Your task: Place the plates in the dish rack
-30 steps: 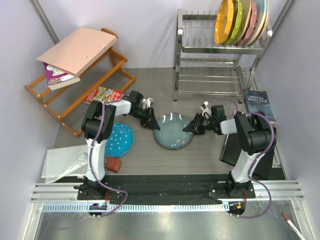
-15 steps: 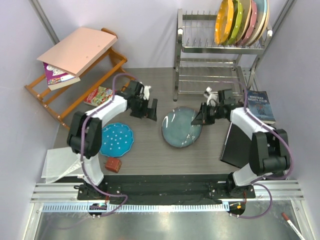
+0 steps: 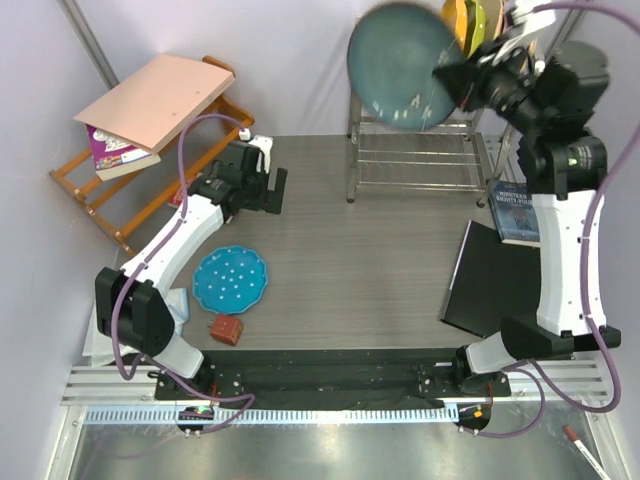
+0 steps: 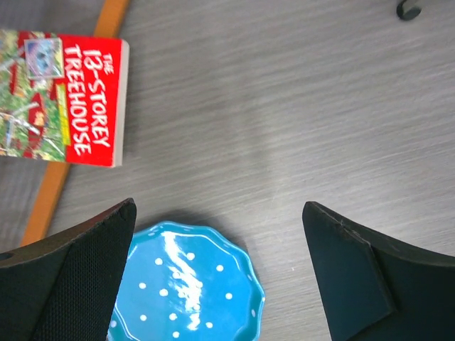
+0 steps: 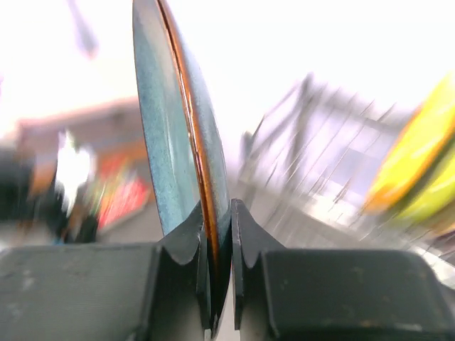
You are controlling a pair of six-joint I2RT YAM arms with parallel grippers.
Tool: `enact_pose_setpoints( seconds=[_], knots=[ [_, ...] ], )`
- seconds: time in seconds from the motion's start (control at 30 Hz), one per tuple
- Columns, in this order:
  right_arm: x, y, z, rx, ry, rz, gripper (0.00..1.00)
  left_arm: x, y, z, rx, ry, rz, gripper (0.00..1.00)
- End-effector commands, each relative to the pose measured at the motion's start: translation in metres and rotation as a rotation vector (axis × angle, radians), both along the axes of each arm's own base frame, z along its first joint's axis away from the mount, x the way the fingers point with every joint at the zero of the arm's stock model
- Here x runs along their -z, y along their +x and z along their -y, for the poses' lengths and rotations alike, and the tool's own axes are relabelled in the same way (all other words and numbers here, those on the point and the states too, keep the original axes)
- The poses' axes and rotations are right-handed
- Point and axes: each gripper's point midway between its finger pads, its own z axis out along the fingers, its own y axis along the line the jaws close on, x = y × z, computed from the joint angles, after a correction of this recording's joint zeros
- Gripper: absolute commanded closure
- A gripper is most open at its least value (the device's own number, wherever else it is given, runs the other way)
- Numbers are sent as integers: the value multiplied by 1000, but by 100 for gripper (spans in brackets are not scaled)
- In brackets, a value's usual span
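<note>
My right gripper [image 3: 462, 82] is shut on the rim of the dark grey-blue speckled plate [image 3: 400, 64] and holds it upright, high in the air, left of the dish rack's [image 3: 425, 150] top tier. In the right wrist view the plate [image 5: 174, 128] stands edge-on between my fingers [image 5: 190, 241]. An orange plate [image 3: 456, 18] and a lime green plate [image 3: 478, 18] stand in the top tier, partly hidden. The blue dotted plate [image 3: 231, 279] lies flat on the table. My left gripper [image 3: 268, 192] is open and empty above the table; the blue plate [image 4: 186, 284] shows below its fingers.
A slanted wooden shelf [image 3: 150, 180] with a pink folder stands at the back left. A red book [image 4: 64, 99] lies near it. A dark book [image 3: 518, 212] and a black board [image 3: 490, 280] lie at the right. A small brown block [image 3: 226, 329] sits near the front left.
My right gripper has lifted the grey-blue plate off the table and up to the rack's top level. My left gripper has drawn back to the left and up.
</note>
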Motion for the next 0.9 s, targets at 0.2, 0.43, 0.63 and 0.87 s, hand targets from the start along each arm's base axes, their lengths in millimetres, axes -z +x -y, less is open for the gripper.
enact_pose_setpoints(
  seconds=[0.2, 0.43, 0.63, 0.87],
  knots=[
    [-179, 22, 73, 651, 375, 577, 99, 11, 11, 8, -76, -16, -11, 1],
    [-187, 30, 65, 869, 348, 718, 99, 10, 5, 13, -74, -28, 3, 0],
    [-174, 62, 61, 959, 216, 707, 99, 12, 1, 12, -79, -34, 12, 1],
    [-150, 87, 56, 968, 86, 660, 99, 15, 4, 7, -131, -33, 26, 1]
  ],
)
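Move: The right hand, high up with the grey plate in its fingers, has the free slot on the rack's top shelf some 23 cm ahead, 3 cm to its right and 10 cm lower; at that same reach and height the orange plate stands about 6 cm to the hand's right and the green plate about 9 cm. From the empty left hand that slot is roughly 21 cm ahead, 37 cm to the right and 21 cm up, while the blue plate lies about 14 cm back, 8 cm left and 20 cm below. Keeping its pinch on the grey plate's rim, the right hand first lifts about 12 cm, then swings forward some 16 cm and sinks 8 cm towards the free slot left of the orange plate, while the wrist turns about 50 degrees clockwise and the fingers tip upward until they point ahead and slightly up. Meanwhile the left hand, still wide open and empty, lowers about 4 cm above the table and touches nothing. ##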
